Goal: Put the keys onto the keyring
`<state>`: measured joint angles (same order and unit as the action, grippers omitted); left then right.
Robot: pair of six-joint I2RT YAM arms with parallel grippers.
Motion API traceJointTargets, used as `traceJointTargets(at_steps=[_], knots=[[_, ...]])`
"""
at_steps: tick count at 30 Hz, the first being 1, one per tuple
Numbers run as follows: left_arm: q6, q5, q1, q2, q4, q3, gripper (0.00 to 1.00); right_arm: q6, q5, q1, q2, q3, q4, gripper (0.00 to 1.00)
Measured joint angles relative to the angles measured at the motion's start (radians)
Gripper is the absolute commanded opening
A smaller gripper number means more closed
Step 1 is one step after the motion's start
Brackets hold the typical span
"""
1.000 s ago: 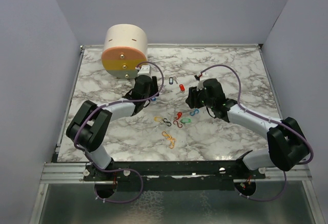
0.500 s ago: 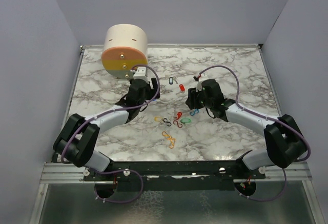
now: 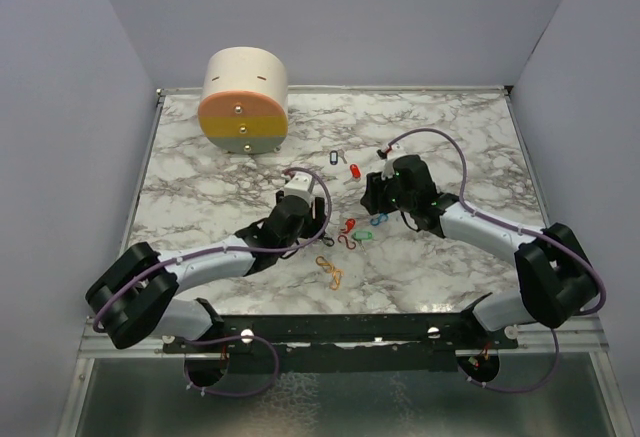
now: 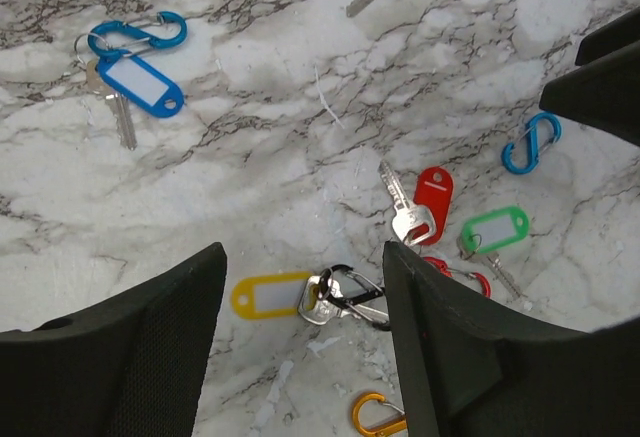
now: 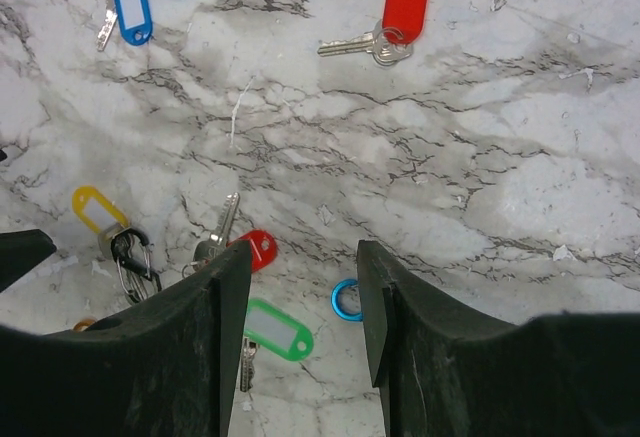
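Observation:
Several keys with coloured tags and carabiner clips lie loose on the marble table (image 3: 200,177). My left gripper (image 4: 302,257) hangs open just above a yellow-tagged key (image 4: 270,295) that lies hooked on a black carabiner keyring (image 4: 352,297). An orange clip (image 4: 378,415) lies nearer me. My right gripper (image 5: 303,257) is open over a blue clip (image 5: 345,300) and a green tag (image 5: 278,330), with a red-tagged key (image 5: 258,249) by its left finger. In the top view the left gripper (image 3: 305,219) and the right gripper (image 3: 375,197) flank the cluster (image 3: 352,234).
A big cream-and-orange cylinder (image 3: 245,102) stands at the back left. A blue-tagged key with a blue carabiner (image 4: 130,77) and another red-tagged key (image 5: 405,2) lie farther back. Orange clips (image 3: 330,272) lie toward the near edge. Grey walls enclose the table.
My left arm has swung from beside the cylinder back toward the near side and now hangs over the key cluster. The right arm has stayed put.

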<state>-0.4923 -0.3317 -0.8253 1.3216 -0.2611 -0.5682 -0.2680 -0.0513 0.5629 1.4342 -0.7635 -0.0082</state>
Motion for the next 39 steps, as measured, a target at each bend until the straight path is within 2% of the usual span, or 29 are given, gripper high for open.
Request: traceJointTargets(at_steps=[10, 21, 32, 39], knots=[[-0.007, -0.072, -0.069, 0.007, 0.026, 0.045, 0.62, -0.016, -0.021, 0.022, -0.018, 0.032, -0.019, 0.46], [-0.005, -0.082, -0.093, 0.079, 0.006, 0.048, 0.46, -0.016, -0.021, 0.025, -0.018, 0.032, -0.033, 0.46], [0.014, -0.081, -0.093, 0.158, -0.029, 0.037, 0.44, -0.016, -0.021, 0.027, -0.018, 0.034, -0.039, 0.46], [0.022, -0.08, -0.093, 0.186, -0.044, 0.024, 0.36, -0.016, -0.021, 0.027, -0.019, 0.037, -0.044, 0.46]])
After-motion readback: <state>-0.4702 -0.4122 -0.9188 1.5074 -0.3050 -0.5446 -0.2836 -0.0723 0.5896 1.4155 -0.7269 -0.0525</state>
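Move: The black carabiner and the keys on the yellow tag lie about 8 cm below the left hand, 2 cm back and 1 cm to its right. From that hand, the yellow tag's plate is 1 cm back and 2 cm left, the red-tag key 1 cm ahead and 7 cm right, and the red carabiner 3 cm back and 7 cm right. The carabiner and keys lie some 12 cm left of the right hand, 5 cm back and 6 cm below. Towards the black carabiner and yellow-tag keys the open left hand sinks about 6 cm, first easing back 2 to 3 cm, then going almost straight down. It rolls roughly 10 degrees, left side rising, and its fingers narrow around the tag's ring end without shutting. The right hand, fingers still apart, draws back about 2.5 cm and sinks slightly. ##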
